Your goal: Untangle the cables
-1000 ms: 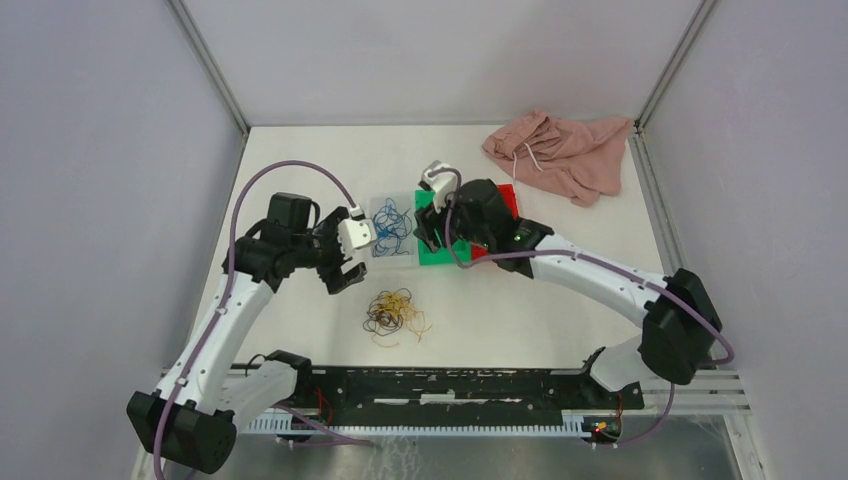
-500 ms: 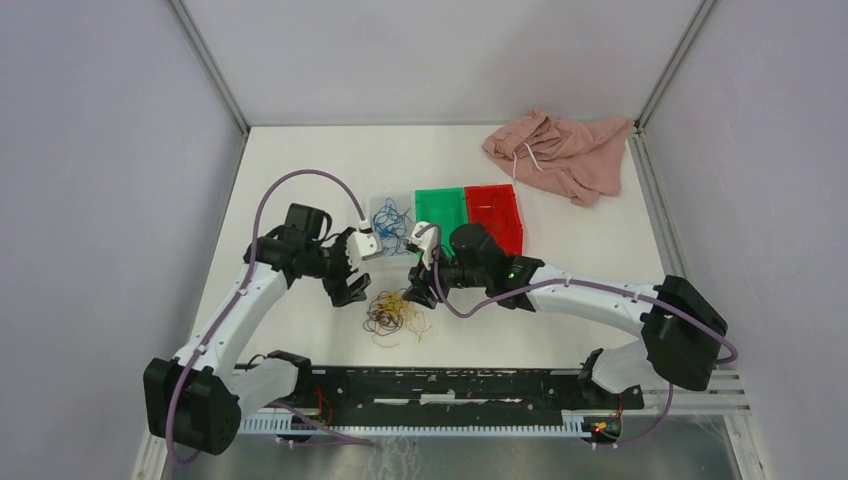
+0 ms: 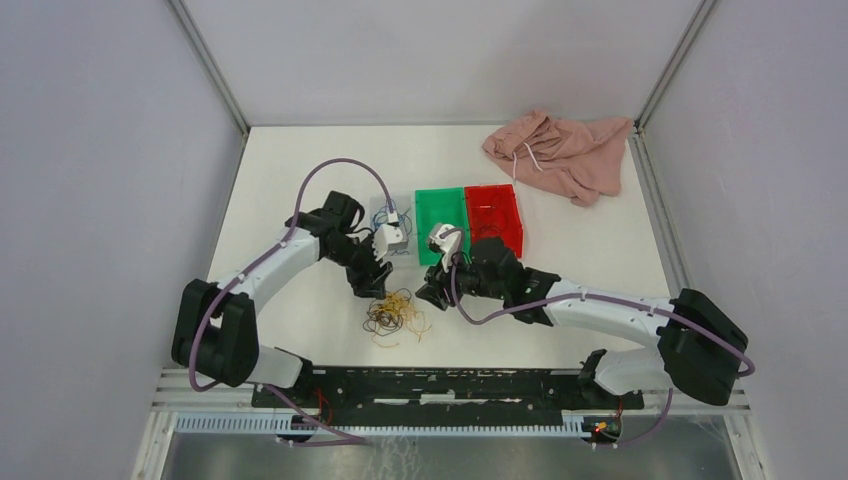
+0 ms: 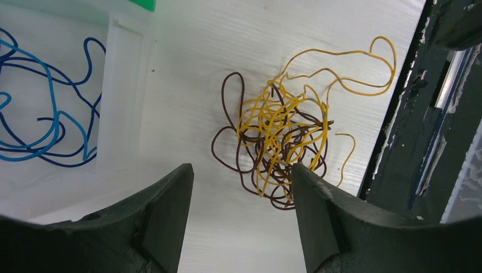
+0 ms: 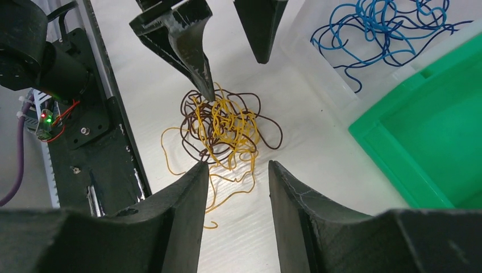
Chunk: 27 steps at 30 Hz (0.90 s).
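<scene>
A tangled clump of yellow and dark red-brown cables (image 3: 393, 315) lies on the white table, also in the left wrist view (image 4: 278, 136) and the right wrist view (image 5: 221, 128). Blue cables (image 4: 45, 119) lie apart in a clear bin (image 4: 122, 85). My left gripper (image 3: 370, 283) hangs open just up-left of the clump with nothing between its fingers (image 4: 241, 170). One left fingertip (image 5: 207, 91) is right at the clump's edge. My right gripper (image 3: 428, 295) is open to the right of the clump, its jaws (image 5: 236, 165) empty.
A green bin (image 3: 440, 205) and a red bin (image 3: 492, 205) stand side by side behind the grippers, next to the clear bin (image 3: 405, 205). A pink cloth (image 3: 560, 150) lies at the back right. The black base rail (image 3: 450, 385) runs along the near edge.
Both arms have closed in on the clump. The left gripper came right and nearer, the right gripper dropped from over the green bin toward the near side. Both pairs of jaws have narrowed.
</scene>
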### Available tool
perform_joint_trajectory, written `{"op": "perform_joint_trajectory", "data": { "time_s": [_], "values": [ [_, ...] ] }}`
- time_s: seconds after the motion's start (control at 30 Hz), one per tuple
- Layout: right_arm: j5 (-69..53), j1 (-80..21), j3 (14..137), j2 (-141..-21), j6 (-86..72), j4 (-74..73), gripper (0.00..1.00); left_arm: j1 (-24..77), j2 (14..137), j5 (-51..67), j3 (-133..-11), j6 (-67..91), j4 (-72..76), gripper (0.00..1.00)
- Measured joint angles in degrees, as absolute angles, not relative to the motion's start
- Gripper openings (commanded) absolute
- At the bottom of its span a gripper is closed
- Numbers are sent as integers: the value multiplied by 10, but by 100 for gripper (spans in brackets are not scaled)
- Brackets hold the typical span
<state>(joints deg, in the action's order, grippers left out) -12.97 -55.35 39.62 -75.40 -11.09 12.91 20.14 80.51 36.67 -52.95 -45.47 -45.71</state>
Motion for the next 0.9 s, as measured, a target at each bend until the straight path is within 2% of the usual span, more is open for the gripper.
{"op": "perform_joint_trajectory", "data": {
  "time_s": [0.07,0.2,0.33,0.43,0.63,0.9],
  "values": [
    [-126,-554,396,-749,-111,128,49,209,810,370,-531,-448,-453,65],
    [-118,-554,388,-737,-116,129,48,222,810,369,-531,-448,-453,63],
    [-130,-555,376,-721,-120,132,51,228,810,364,-531,-448,-453,56],
    [-135,-568,377,-715,-114,134,53,228,811,362,-527,-446,-443,46],
    [-137,-628,406,-749,-75,126,54,228,811,365,-510,-426,-420,15],
    [-115,-699,530,-889,0,89,53,227,810,376,-503,-402,-411,11]
  ]
}}
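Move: The yellow-and-brown tangle's middle lies about 4 cm back, 3 cm right and 5 cm below the open left fingers. From the right hand it is roughly 7 cm left, 6 cm back and 11 cm below. From the left hand, the white bin's middle is some 14 cm ahead and 3 cm right, and the green bin's is 14 cm ahead and 13 cm right. Left fingers close at the tangle, seeming to pinch yellow strands; right hand, half open, sweeps 10 cm left and back. ##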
